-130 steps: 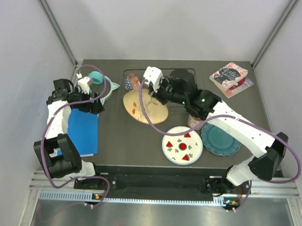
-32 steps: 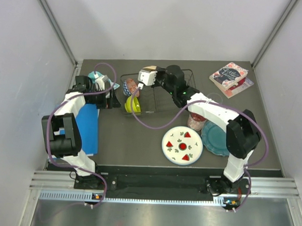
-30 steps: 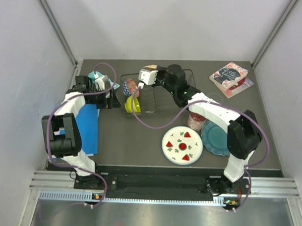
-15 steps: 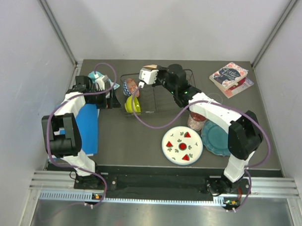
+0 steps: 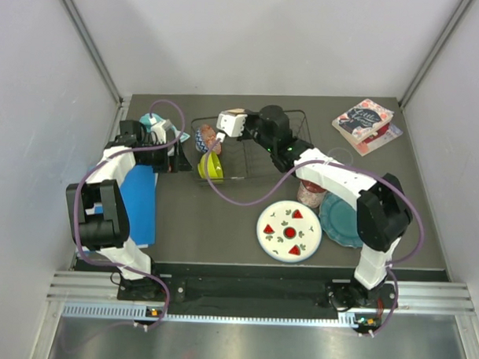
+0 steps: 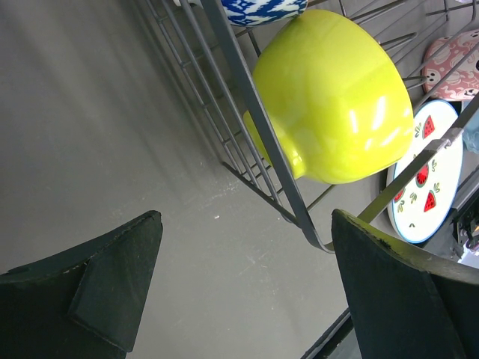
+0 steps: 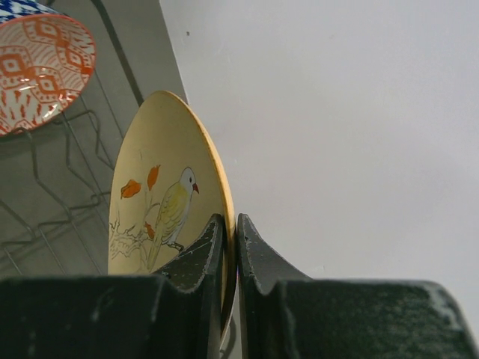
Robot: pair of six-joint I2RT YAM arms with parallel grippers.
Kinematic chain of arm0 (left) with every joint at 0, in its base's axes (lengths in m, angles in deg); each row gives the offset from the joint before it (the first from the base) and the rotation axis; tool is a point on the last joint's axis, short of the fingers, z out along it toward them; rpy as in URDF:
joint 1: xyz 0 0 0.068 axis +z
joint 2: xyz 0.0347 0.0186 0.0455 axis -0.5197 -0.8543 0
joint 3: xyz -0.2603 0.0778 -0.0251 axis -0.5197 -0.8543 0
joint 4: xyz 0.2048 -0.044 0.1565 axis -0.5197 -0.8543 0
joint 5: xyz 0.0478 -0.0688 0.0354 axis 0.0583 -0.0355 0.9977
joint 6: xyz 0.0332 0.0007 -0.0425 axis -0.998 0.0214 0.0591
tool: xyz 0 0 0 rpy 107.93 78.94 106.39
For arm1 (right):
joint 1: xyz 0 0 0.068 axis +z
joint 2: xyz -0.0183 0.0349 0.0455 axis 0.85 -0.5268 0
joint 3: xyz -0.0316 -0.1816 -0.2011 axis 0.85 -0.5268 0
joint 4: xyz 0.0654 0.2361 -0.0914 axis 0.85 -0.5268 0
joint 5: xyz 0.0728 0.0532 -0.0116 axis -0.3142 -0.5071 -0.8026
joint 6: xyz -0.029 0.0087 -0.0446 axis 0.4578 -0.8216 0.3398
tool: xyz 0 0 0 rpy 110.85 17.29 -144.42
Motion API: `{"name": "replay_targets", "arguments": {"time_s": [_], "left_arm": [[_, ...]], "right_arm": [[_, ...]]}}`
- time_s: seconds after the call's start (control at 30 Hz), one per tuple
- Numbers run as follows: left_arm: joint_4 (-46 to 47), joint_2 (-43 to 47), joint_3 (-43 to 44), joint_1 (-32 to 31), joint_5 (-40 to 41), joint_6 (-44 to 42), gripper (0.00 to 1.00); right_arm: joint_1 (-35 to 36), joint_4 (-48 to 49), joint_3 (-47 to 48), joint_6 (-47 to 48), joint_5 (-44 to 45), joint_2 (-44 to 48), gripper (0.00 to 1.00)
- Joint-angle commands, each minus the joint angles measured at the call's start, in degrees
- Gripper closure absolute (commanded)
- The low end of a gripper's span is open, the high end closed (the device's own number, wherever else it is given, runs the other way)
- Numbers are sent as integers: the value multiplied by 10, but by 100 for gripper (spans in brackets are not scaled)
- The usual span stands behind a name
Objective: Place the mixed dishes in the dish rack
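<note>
My right gripper [image 7: 230, 224] is shut on the rim of the cream bird-print plate [image 7: 168, 202], held upright on edge over the left part of the black wire dish rack [image 5: 260, 149]. The red-blue patterned bowl [image 7: 41, 71] and the yellow-green bowl [image 6: 337, 105] lie in the rack's left end. My left gripper [image 6: 247, 254] is open and empty, low over the table beside the rack's left corner. The watermelon-slice plate [image 5: 289, 231], the teal scalloped plate [image 5: 346, 223] and the pink floral mug [image 5: 308, 194] rest on the table in front of the rack.
Teal headphones [image 5: 156, 125] lie at the back left, behind my left arm. A blue folder [image 5: 138, 203] lies along the left edge. Floral books [image 5: 364, 121] are stacked at the back right corner. Grey walls close in the table.
The bird plate, earlier held nearly flat in the air, now stands on edge over the rack. My right arm edged left in the last half second. My left gripper came to the rack's corner.
</note>
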State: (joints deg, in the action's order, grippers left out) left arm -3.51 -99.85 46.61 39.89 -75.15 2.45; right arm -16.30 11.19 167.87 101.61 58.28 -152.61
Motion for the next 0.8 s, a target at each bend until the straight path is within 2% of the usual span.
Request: {"name": "replay_targets", "arguments": {"time_s": [0.0,0.47,0.67,0.77], "left_arm": [[16,3,7,1,-4,-7,1],[17,0,6,2,-5,-10,1],[17,-3,12,1,-3,-9,1],[18,-6,18,2,-4,-7,1]], "right_arm": [[14,102,34,-3,-13,-6,100],[36,89,51,-22,-28,-46,100],[45,62,85,-17,-67,-74,100],[55,72,82,-22,-65,-86,91]]}}
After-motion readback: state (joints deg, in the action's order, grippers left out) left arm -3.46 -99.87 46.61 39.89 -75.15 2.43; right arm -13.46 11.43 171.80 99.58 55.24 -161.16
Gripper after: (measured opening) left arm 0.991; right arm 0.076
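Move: I hold the bird plate in my right hand. The wire tines it is going to lie about 4 cm ahead of that hand, 9 cm to its left and 21 cm below. The patterned bowl stands some 6 cm ahead and 17 cm left of it, the yellow cup 6 cm back and 16 cm left, both roughly 21 cm down. From my left hand those tines are about 12 cm ahead, 20 cm right and 6 cm lower. With my right fingers still shut on the bird plate's rim, I lower it about 5 cm towards the tines while easing left, then level off and carry it on left, 5 cm sideways in all, towards the patterned bowl. My wrist tips down and turns counter-clockwise, each by about 5 degrees, bringing the plate's far edge down behind a wire tine. ##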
